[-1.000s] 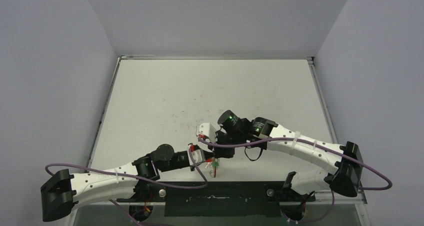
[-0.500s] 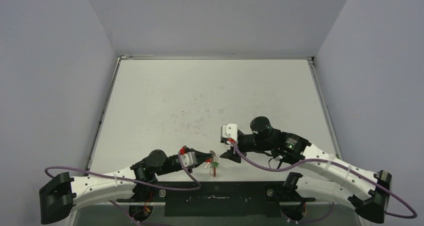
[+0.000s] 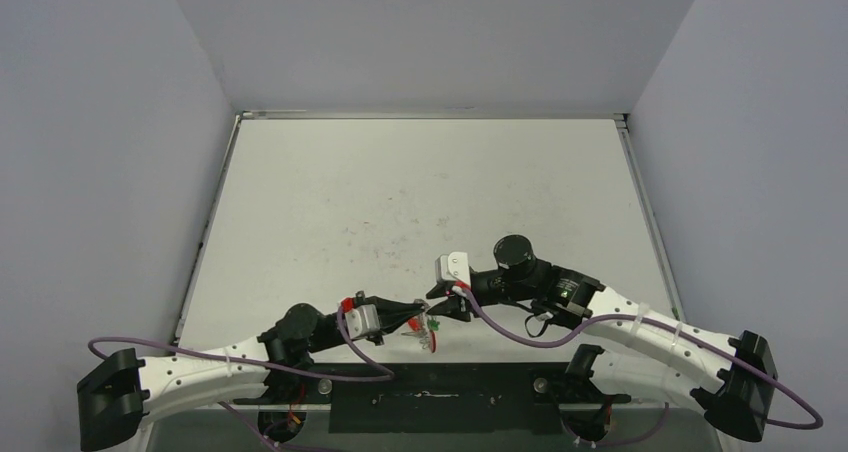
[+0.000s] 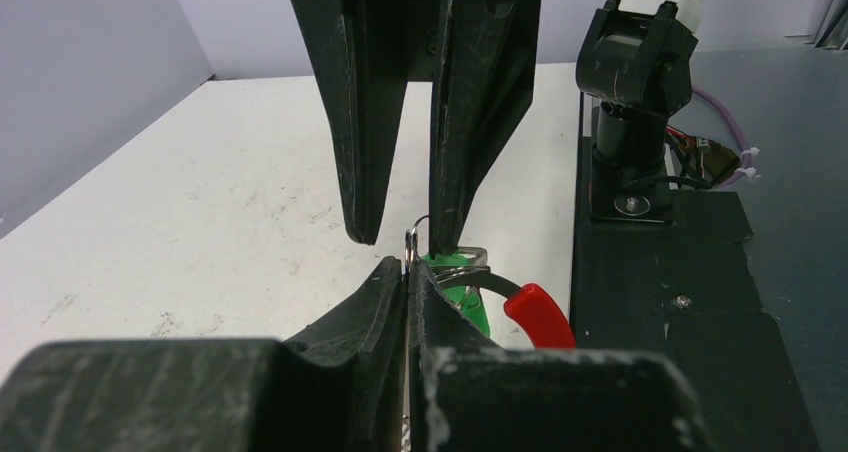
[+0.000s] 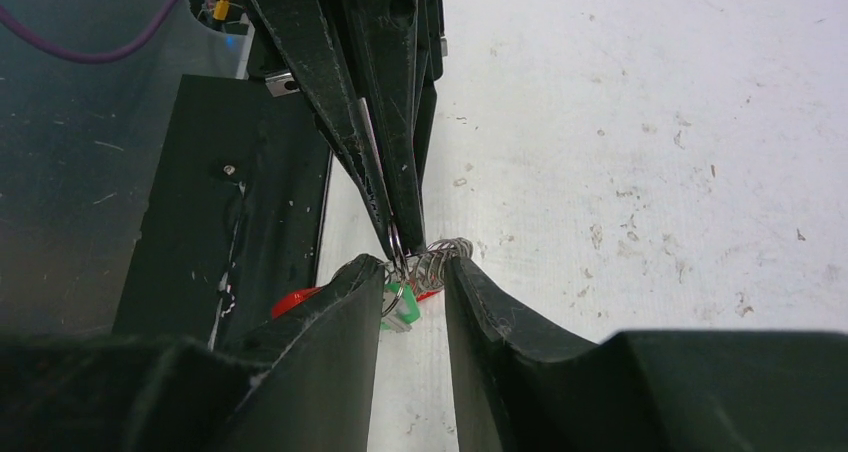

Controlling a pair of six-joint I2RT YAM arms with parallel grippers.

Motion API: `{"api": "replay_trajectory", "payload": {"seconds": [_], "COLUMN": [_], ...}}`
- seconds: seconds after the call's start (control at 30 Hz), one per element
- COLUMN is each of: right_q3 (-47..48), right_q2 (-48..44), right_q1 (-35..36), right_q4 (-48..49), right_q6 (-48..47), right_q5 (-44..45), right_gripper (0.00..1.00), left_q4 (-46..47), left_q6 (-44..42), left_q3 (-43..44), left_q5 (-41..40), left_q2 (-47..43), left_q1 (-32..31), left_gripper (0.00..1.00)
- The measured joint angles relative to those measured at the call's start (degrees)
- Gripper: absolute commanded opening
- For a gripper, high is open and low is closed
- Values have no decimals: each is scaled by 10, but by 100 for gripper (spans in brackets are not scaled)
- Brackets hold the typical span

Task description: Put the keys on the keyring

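Observation:
My left gripper is shut on a thin silvery wire loop of the keyring. The bundle hangs from it just above the table's near edge. A green key and the ring's red sleeve hang behind its tips. In the top view the bundle sits between both grippers. My right gripper meets the left tip to tip, jaws apart. The ring's coiled metal lies between its fingertips, with a green key at the left finger. The left gripper's fingers come down from above.
A black base plate runs along the near table edge, right beside the bundle. The right arm's black base post stands on it. Purple cables loop off both arms. Grey walls enclose the white table.
The right arm let go, pulled back to the right, then came in again to the left gripper's tips with its jaws apart. The left arm shifted slightly, still holding the bundle.

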State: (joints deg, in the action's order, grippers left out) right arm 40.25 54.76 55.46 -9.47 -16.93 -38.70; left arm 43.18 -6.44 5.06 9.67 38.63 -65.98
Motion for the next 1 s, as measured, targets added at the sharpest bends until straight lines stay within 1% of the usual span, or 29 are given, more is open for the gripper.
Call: {"api": "replay_trajectory", "payload": {"seconds": [0.03,0.07,0.17,0.23,0.4,0.43,0.5,0.53,0.67,0.8,1.0], "right_q3": [0,0,0,0,0,0,0,1,26,86,174], "right_q2": [5,10,18,19,19,19,19,19,31,73,148], "right_q1": [0,0,0,0,0,0,0,0,0,2,17], "right_q4": [4,7,15,18,19,19,16,12,-57,-140,-235], "right_q6": [1,3,6,9,7,6,6,5,-3,-4,-2], "right_q5": [-3,-5,-9,-13,-17,-17,-17,-17,-2,34,83], "right_gripper": [30,27,10,1,0,0,0,0,0,0,0], "left_q4": [0,0,-1,-1,-5,-7,-14,-18,-58,-121,-179], "left_q6": [0,0,0,0,1,2,2,1,-4,-6,-11], "left_q3": [0,0,0,-1,-1,-1,-1,-1,3,25,51], "left_q5": [0,0,0,-2,-2,-2,-2,-3,-12,-34,-58], "left_q2": [-2,-3,-6,-9,-17,-18,-23,-26,-50,-64,-58], "left_q1": [0,0,0,0,0,0,0,0,0,0,0], "left_gripper": [0,0,0,0,0,3,19,24,33,38,39]}}
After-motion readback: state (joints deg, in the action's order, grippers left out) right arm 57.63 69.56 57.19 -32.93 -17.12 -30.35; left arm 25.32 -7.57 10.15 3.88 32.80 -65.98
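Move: The small metal ring at the keyring's top stands between the left hand's shut fingertips, at its hand point. From the right hand, whose open fingers straddle the ring, it is about 1 cm to the left, level with it in height and in reach. The green key tag hangs some 4 cm below the right hand, neither ahead nor to the side; the keyring's red sleeve is roughly 4 cm back and 5 cm below, straight across. The right fingers, easing a half centimetre left, close on the small ring and pinch it while the left still holds it; then the left fingers open partway and let go, drawing off about 1.5 cm forward and 1 cm left. The right hand keeps its pinch, sinks some 2 cm and goes about 1.5 cm forward, rolling its left-pointing fingertips down by roughly 20 degrees. ##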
